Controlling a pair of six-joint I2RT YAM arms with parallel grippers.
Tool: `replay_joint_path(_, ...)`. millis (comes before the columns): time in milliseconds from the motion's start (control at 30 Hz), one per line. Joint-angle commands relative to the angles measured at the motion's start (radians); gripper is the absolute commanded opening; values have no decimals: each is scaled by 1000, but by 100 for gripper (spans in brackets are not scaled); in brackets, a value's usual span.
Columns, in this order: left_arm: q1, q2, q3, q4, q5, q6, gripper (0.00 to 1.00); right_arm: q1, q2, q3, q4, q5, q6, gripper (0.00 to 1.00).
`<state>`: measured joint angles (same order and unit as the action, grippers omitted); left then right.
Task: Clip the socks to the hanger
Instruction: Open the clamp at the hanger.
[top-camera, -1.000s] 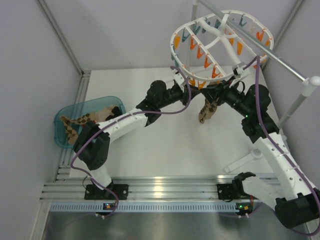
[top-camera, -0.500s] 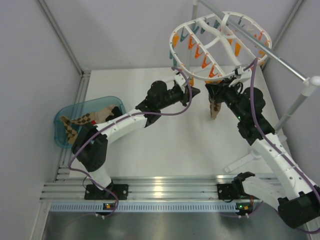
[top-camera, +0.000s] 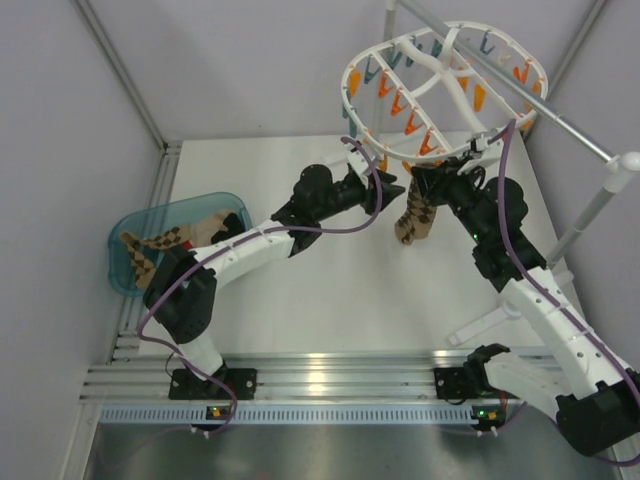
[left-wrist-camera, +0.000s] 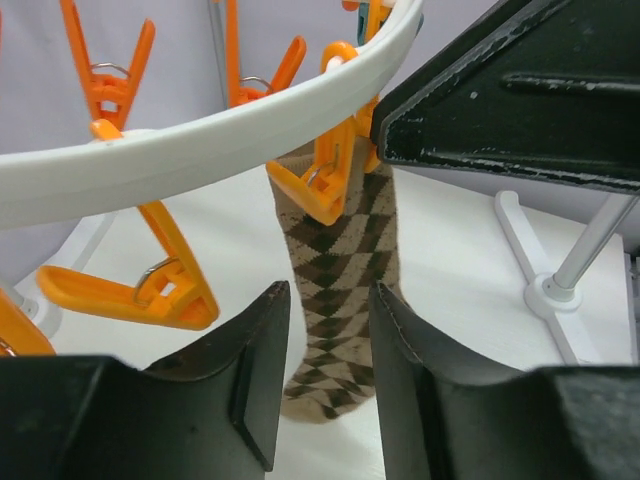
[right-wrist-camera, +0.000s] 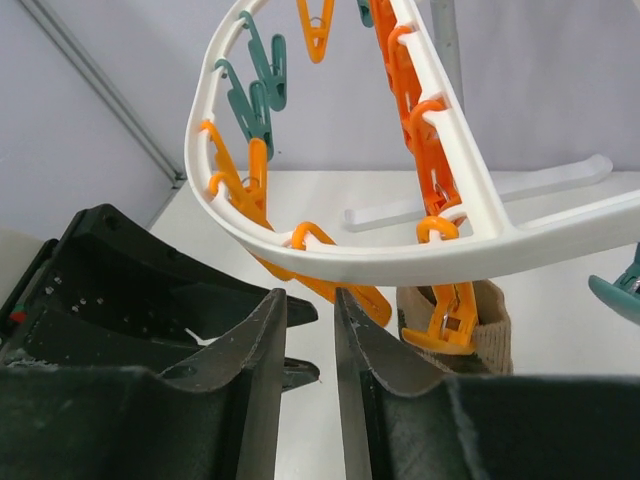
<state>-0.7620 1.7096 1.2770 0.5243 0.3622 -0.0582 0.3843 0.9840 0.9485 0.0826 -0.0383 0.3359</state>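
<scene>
The white oval hanger (top-camera: 349, 95) hangs at the back right, with orange and teal clips under its rim (left-wrist-camera: 200, 150). One brown argyle sock (top-camera: 413, 220) dangles from an orange clip (left-wrist-camera: 320, 190) on the near rim, free of both grippers. My left gripper (top-camera: 388, 190) sits just left of it, open, and the sock (left-wrist-camera: 340, 290) shows beyond its empty jaws (left-wrist-camera: 328, 292). My right gripper (top-camera: 425, 182) is close on the sock's right, under the rim (right-wrist-camera: 400, 262). Its jaws (right-wrist-camera: 308, 297) stand narrowly open and empty, and the clipped cuff (right-wrist-camera: 490, 320) is to their right.
A teal basket (top-camera: 125, 270) at the left edge of the table holds more argyle socks (top-camera: 150, 245). The grey rod stand (top-camera: 590, 215) rises at the right, its white foot (top-camera: 490, 325) lying on the table. An aluminium rail (top-camera: 330, 385) runs along the near edge.
The left jaws shut, then opened again. The right jaws narrowed and the sock still hangs from the clip. The hanger has swung slightly.
</scene>
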Motion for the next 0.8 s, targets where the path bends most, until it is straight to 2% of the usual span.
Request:
replay_joint_path(0, -5, -25, -28, 159, 40, -41, 43, 18, -24, -7, 43, 17, -11, 26)
replay_joint_path(167, -7, 18, -8, 221, 41, -86, 54, 18, -24, -2, 46, 15, -31, 27)
replay_joint_path(367, -6, 77, 13, 342, 38, -156, 55, 16, -39, 1, 31, 9, -43, 27)
replay_joint_path(767, -7, 174, 81, 411, -48, -292, 58, 7, -56, 9, 16, -23, -43, 28)
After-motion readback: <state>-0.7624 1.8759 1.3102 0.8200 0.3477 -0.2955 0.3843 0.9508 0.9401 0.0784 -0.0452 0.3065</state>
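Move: The free orange clamp on the near rim hangs about 2 cm ahead of the left hand, 2 cm to its right and 3 cm above; the clamp at the sock is some 4 cm to the right of it, level with it in depth and height. The checkered sock's middle is roughly 4 cm ahead of the left hand, 6 cm right and 5 cm below. From the right hand the free clamp is about 2 cm straight ahead, at its height. The free orange clamp is what the left hand closes in on: after easing back a little and up about 1 cm, the hand sinks back to its height and slides some 3 cm right, then forward about 2 cm, fingertips tilting up roughly 10 degrees and opening wider beneath the rim. The right hand all but stays at the rim, only easing back a little at the end, its narrow gap kept. ##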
